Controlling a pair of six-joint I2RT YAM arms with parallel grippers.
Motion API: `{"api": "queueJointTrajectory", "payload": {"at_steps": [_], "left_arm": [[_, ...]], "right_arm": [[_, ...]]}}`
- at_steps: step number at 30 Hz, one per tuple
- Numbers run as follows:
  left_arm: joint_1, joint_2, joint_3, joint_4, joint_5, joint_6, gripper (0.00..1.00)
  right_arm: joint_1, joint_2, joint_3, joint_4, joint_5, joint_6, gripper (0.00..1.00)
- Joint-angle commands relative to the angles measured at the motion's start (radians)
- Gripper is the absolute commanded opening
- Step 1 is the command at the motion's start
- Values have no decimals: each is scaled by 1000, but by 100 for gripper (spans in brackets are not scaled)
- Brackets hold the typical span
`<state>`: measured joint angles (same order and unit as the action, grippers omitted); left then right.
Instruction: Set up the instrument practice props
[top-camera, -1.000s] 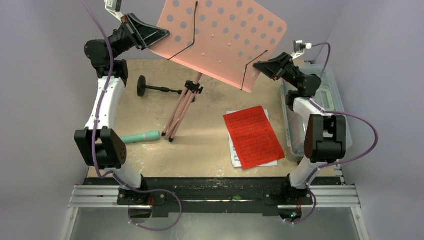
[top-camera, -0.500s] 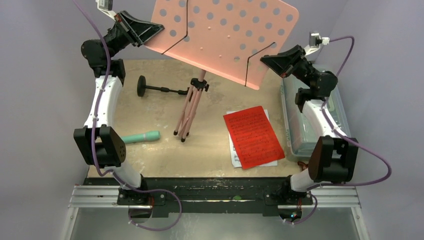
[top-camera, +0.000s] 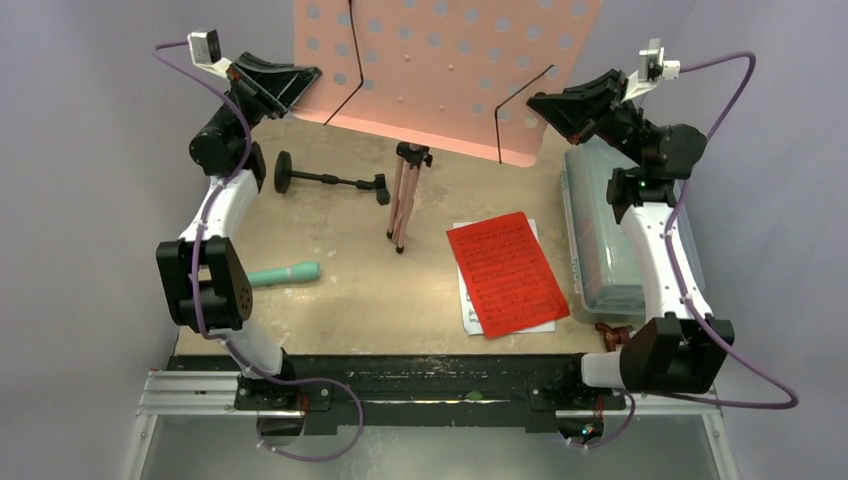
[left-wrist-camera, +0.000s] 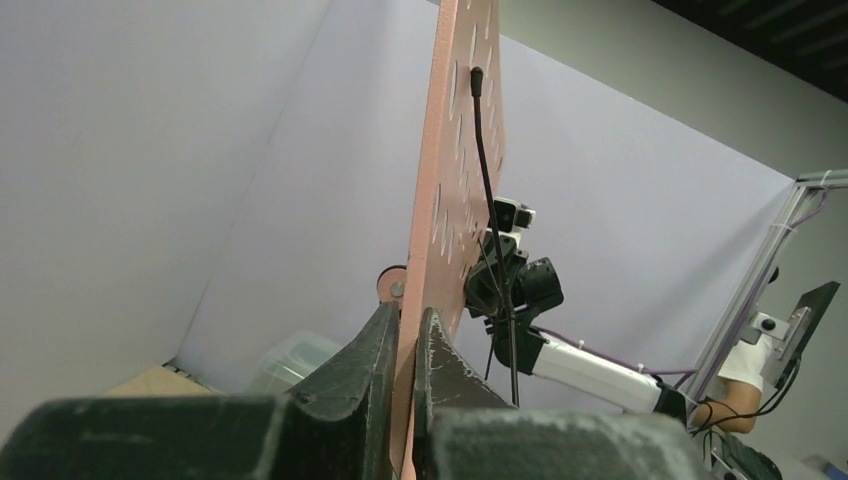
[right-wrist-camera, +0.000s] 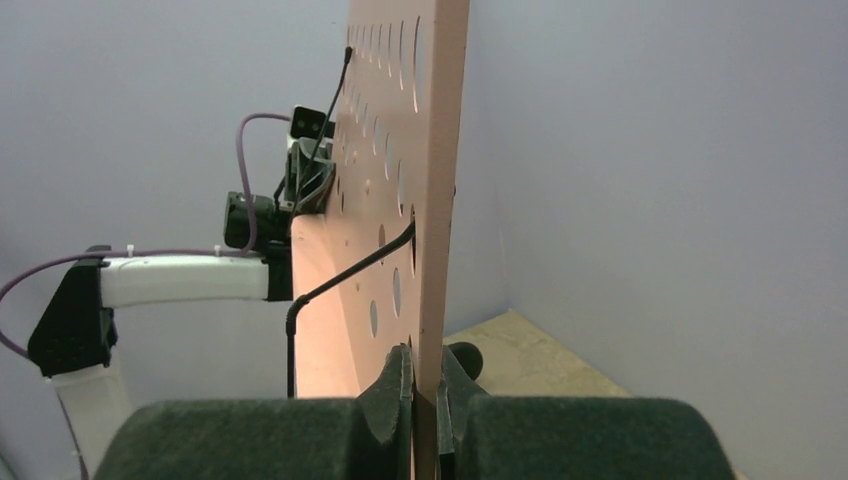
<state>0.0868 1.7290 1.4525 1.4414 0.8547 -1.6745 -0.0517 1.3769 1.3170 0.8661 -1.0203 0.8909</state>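
The pink perforated music stand (top-camera: 440, 70) is held upright above the table, its folded tripod legs (top-camera: 404, 205) hanging down. My left gripper (top-camera: 308, 78) is shut on the desk's left edge, seen edge-on in the left wrist view (left-wrist-camera: 440, 200). My right gripper (top-camera: 540, 102) is shut on the desk's right edge, also edge-on in the right wrist view (right-wrist-camera: 440, 180). Red and white sheet-music pages (top-camera: 505, 272) lie flat at right centre. The teal recorder-like tube (top-camera: 283, 273) lies at the left. The small black round-base stand (top-camera: 325, 180) lies on its side behind it.
A clear plastic lidded box (top-camera: 610, 235) sits along the table's right edge, under my right arm. The table (top-camera: 400, 310) is walled by pale purple panels at the back and sides.
The right gripper has raised the pink stand and tipped its desk from slanted to nearly upright. The tripod legs swung toward vertical and moved right. The right arm extended upward.
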Motion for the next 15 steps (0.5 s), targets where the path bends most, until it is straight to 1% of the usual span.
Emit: {"api": "queueJointTrajectory", "payload": {"at_steps": [1, 3, 4, 6, 8, 11, 12, 13, 14, 15], "left_arm": [[-25, -74, -145, -95, 11, 92, 6], [-13, -80, -188, -188, 23, 111, 13], [2, -85, -219, -192, 23, 107, 20], [31, -103, -262, -166, 20, 86, 30], [59, -141, -279, -239, 27, 129, 41], [82, -209, -268, -473, 35, 292, 56], [87, -233, -260, -575, 28, 357, 66], [92, -257, -248, -664, 17, 424, 73], [97, -278, -234, -762, 4, 486, 77], [99, -297, -209, -856, -10, 548, 79]], "right_arm": [[79, -88, -44, -50, 128, -275, 0], [102, -106, -48, -121, 158, -346, 0], [112, -112, -45, -145, 167, -363, 0], [130, -120, -34, -176, 179, -383, 0], [144, -115, -6, -217, 193, -394, 0], [163, -104, 28, -258, 209, -397, 0], [166, -104, 36, -270, 220, -398, 0], [167, -104, 44, -288, 234, -405, 0], [167, -102, 51, -305, 242, -406, 0], [167, -100, 57, -318, 248, -407, 0]]}}
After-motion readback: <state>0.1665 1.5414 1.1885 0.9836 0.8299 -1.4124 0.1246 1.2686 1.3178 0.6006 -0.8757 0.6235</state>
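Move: Below and between the two raised hands is the tripod clamp: from the left hand about 16 cm right, 3 cm back and 20 cm down; from the right hand some 20 cm left, 1 cm ahead and 19 cm down. The pink desk, pinched at both side edges, has its middle about 18 cm right, 3 cm ahead and 3 cm above the left hand. The lying black stand is 13 cm ahead, 3 cm left and 50 cm below that hand. Opening wide, the left fingers let go of the desk's left edge; that hand then drops about 7 cm, also going some 4 cm left and 3 cm forward, while its wrist tips forward and down by roughly 25 degrees. The right hand keeps its pinch on the opposite edge and carries the desk about 4 cm left and a little back. ##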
